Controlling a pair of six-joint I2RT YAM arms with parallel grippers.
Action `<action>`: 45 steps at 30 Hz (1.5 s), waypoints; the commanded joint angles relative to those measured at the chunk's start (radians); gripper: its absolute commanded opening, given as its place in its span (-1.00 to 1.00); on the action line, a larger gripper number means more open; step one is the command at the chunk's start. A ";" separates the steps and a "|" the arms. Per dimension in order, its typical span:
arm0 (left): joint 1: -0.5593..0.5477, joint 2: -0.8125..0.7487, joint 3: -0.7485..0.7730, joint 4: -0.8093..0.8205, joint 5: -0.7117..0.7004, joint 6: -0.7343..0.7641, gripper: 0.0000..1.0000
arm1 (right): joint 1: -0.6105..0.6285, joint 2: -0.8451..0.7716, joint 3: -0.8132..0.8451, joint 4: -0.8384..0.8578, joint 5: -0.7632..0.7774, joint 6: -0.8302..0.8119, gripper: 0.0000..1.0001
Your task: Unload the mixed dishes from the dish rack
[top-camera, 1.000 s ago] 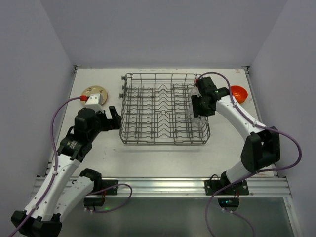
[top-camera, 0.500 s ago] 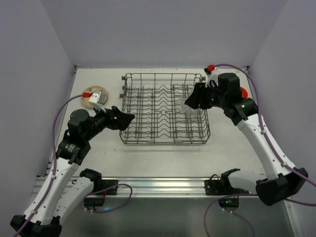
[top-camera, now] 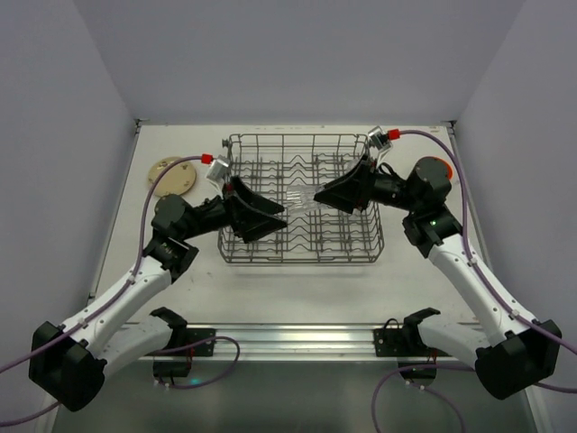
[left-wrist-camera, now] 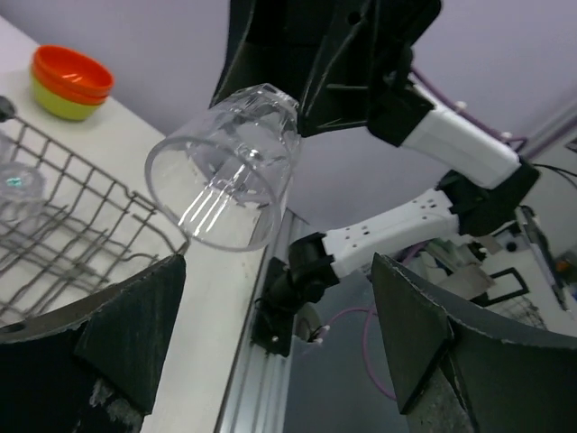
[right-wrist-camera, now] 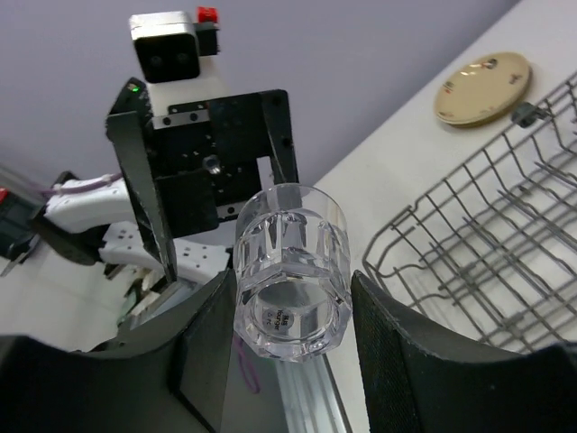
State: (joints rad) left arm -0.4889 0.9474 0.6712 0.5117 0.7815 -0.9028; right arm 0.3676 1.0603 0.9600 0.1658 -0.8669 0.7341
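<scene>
My right gripper (top-camera: 326, 194) hangs over the grey wire dish rack (top-camera: 300, 259), shut on a clear glass (top-camera: 306, 198) held on its side. In the right wrist view the glass (right-wrist-camera: 290, 271) sits between the two black fingers, base towards the camera. My left gripper (top-camera: 273, 222) is open and faces it from the left, a short gap away. From the left wrist the glass (left-wrist-camera: 225, 167) floats above and beyond the open left fingers (left-wrist-camera: 135, 334), not between them. Another glass (left-wrist-camera: 18, 189) stands in the rack (left-wrist-camera: 63, 244).
A beige plate (top-camera: 171, 174) lies on the table left of the rack. Orange bowls stacked on a yellow-green one (left-wrist-camera: 70, 81) sit at the back right, partly hidden behind my right arm in the top view. Grey walls close in three sides.
The right gripper has lifted the glass out of the rack's right side and carried it towards the middle. The left arm has swung right over the rack to face it.
</scene>
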 commanded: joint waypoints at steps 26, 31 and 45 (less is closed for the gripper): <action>-0.082 0.045 0.057 0.154 -0.088 -0.053 -1.00 | 0.036 0.083 -0.069 0.469 -0.195 0.194 -0.41; -0.082 -0.006 0.279 -0.471 -0.417 0.229 -1.00 | 0.016 0.027 0.017 0.002 -0.013 -0.045 0.98; 0.480 0.404 0.682 -1.331 -0.918 0.439 -1.00 | 0.013 -0.161 0.100 -0.611 0.557 -0.348 0.98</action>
State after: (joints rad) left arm -0.0662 1.3384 1.3758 -0.6765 -0.1032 -0.5068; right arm 0.3840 0.9150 1.0470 -0.3298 -0.3820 0.4564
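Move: The glass, still held near its base by the right hand, has its rim facing the open left fingers; its middle lies about 7 cm right, 3 ahead and 2 above the left hand. For the glass, the left gripper waits some 10 cm left, 3 back and 2 below the right hand. From the left hand, the beige plate lies about 36 cm ahead, 32 left and 32 below. The remaining glasses in the rack are 28 cm ahead, 11 right and 28 below the right hand. Rightward and up a few centimetres, the left hand closes its fingers on the wall of the glass at the rim while the right eases about 2 cm back and 2 left, then opens. Left then swings the glass left and forward some 30 cm towards the plate, finally sinking and turning to point forward and down; right withdraws about 8 cm rightward, partly forward, turning clockwise, fingers open. ##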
